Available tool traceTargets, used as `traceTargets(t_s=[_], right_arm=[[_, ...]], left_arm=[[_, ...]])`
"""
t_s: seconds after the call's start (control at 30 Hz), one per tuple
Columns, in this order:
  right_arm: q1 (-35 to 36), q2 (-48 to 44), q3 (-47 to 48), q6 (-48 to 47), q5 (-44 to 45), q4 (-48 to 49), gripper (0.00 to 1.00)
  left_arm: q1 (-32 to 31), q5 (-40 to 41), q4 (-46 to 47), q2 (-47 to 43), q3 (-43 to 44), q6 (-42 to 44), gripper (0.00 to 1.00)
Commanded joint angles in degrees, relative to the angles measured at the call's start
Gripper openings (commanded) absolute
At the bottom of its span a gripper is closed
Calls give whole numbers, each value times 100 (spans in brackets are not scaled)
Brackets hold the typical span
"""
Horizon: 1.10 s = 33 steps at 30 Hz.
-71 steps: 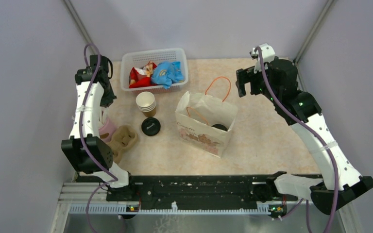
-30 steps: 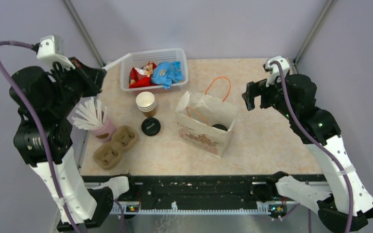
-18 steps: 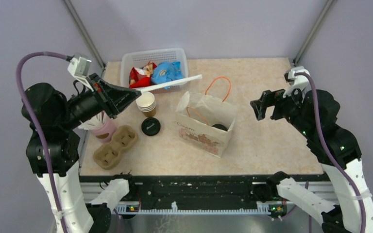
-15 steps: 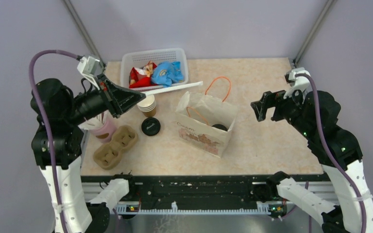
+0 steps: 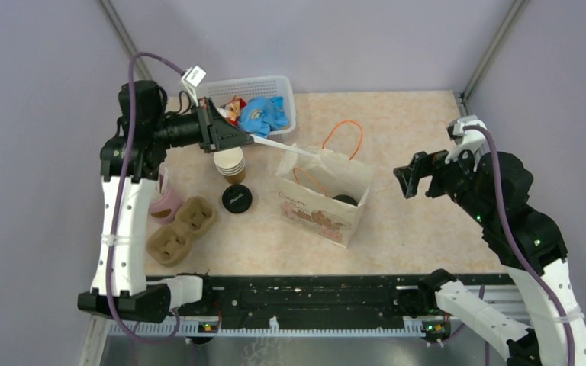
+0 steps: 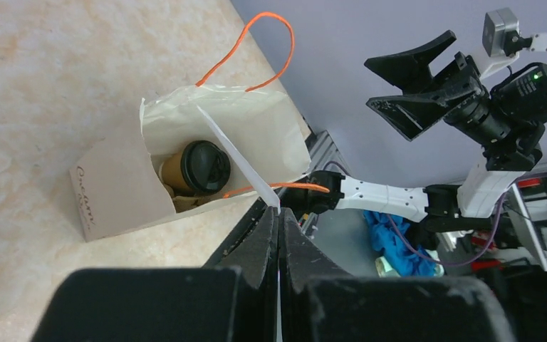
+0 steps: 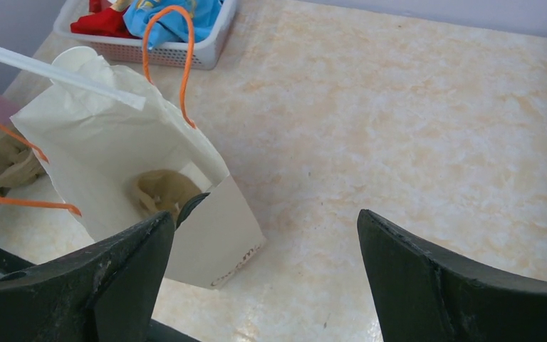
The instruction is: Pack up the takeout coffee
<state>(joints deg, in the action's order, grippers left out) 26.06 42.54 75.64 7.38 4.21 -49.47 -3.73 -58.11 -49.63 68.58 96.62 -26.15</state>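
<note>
The takeout coffee point(image 5: 343, 200), a brown cup with a black lid, stands inside the open paper bag point(image 5: 313, 207) with orange handles. It also shows in the left wrist view point(image 6: 198, 167), and only its lid edge shows in the right wrist view point(image 7: 179, 206). My left gripper point(image 5: 247, 137) is shut on a white paper-wrapped straw point(image 5: 290, 148). The straw's far end reaches over the bag's back rim point(image 6: 235, 158). My right gripper point(image 5: 414, 172) hangs open and empty to the right of the bag point(image 7: 100, 157).
A white basket point(image 5: 284, 85) of snack packs stands at the back. A stack of lidless cups point(image 5: 230, 162), a loose black lid point(image 5: 236, 199), a cardboard cup carrier point(image 5: 183, 227) and a pink cup point(image 5: 166, 203) stand left of the bag.
My left arm has swung right with the straw, from above the pink cup to above the stacked cups. My right gripper has drawn back slightly and stayed open.
</note>
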Motion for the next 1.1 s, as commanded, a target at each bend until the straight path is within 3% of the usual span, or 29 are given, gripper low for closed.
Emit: traceTargets(t_s=[0.0,0.23,0.5,0.63,0.77,0.93,1.07], right_arm=[[-36,1,-117,79,-108,414,99],[-32,57,-330,285,-38,715,99],[-34,287,-118,279,669,589,99],[-32,586,376,560,828,-122,99],[-39,758,719,1080,1298,-520,99],[-31,674,1137,975,1297,-418,99],[-38,621,1276,847,1173,-34,99]], left_arm=[[-276,-184,181,514,349,-58,0],[-820,132,116,1517,587,-27,2],[-840,797,-68,2361,1472,266,66],[-840,1210,145,2211,1870,217,79],[-840,1841,598,1569,1683,295,98],[-840,2522,1458,385,777,437,99],[-840,2824,1825,-104,649,676,99]])
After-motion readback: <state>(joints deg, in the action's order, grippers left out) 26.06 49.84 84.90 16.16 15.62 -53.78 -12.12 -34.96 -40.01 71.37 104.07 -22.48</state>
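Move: Standing about 17 cm to the right of the left hand, level with it in depth and some 27 cm lower at its middle, is the open paper bag the held straw is bound for; a lidded cup inside lies about 22 cm right, 2 cm back. The loose black lid lies 3 cm ahead and 8 cm left, the cup stack 9 cm ahead and 7 cm left, both far below. From the right hand the bag is roughly 20 cm left. Swinging forward about 11 cm, down 7 and right 5, the left hand carries the held white straw, its free end at the bag's mouth, and spreads its fingers wide on the way to let go. It then backs off upward some 12 cm, drawing back and left as the wrist tips up about 30 degrees. The empty, open right hand dips slightly, then rises and shifts right, turning a little clockwise. ##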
